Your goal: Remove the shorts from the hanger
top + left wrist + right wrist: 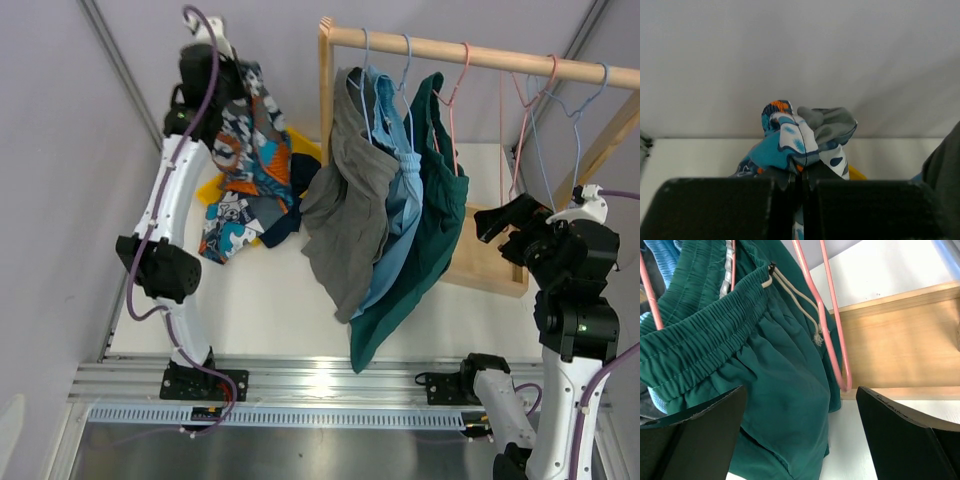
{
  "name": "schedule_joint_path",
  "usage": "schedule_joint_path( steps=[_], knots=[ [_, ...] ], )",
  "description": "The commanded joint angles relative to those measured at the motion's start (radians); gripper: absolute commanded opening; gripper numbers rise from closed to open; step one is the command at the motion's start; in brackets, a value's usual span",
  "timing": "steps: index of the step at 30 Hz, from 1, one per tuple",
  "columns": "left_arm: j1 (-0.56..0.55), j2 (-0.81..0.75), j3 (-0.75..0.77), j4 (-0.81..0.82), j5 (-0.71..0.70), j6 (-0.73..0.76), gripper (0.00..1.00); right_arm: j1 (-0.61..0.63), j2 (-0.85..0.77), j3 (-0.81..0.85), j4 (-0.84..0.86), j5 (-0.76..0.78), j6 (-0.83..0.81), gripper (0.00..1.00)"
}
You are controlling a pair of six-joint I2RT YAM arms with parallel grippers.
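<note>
My left gripper [228,72] is raised at the back left, shut on the orange-blue-white cartoon print shorts [240,160], which hang from it off the rack. In the left wrist view the bunched print fabric [790,140] is pinched between the closed jaws of my left gripper [802,187]. Grey shorts [345,215], light blue shorts [398,215] and dark teal-green shorts [425,240] hang on hangers from the wooden rod [470,52]. My right gripper [502,220] is open just right of the teal shorts [780,390]. A pink hanger [832,335] holds them.
The rack's wooden base [490,262] lies on the white table under the rod, its post [325,95] at the left. Empty pink and blue hangers [548,100] hang at the rod's right end. Yellow fabric [300,148] and navy fabric [285,225] lie behind the held shorts.
</note>
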Motion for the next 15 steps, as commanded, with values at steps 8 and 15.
schedule_joint_path(
  steps=[8,15],
  knots=[
    [-0.020,0.017,-0.311,0.141,0.013,-0.061,0.27,0.000,-0.002,0.042,0.036,0.039,-0.019,0.99],
    [-0.029,-0.151,-0.436,0.084,-0.004,-0.084,0.99,0.001,0.054,0.161,0.073,0.012,0.012,0.99]
  ],
)
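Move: The left hand, holding the patterned shorts, has the yellow bin almost straight beneath it, about 40 cm down; the navy shorts lie there about 3 cm right and 3 cm back, and the grey shorts hang roughly 22 cm right, 20 cm back and 15 cm lower. From the open right hand the green shorts hang some 12 cm ahead, 12 cm left and 7 cm lower, with the light blue shorts about 13 cm ahead, 20 cm left and 5 cm lower. Left hand lowers the patterned shorts about 17 cm over the yellow bin and lets go; right rises 4 cm. ##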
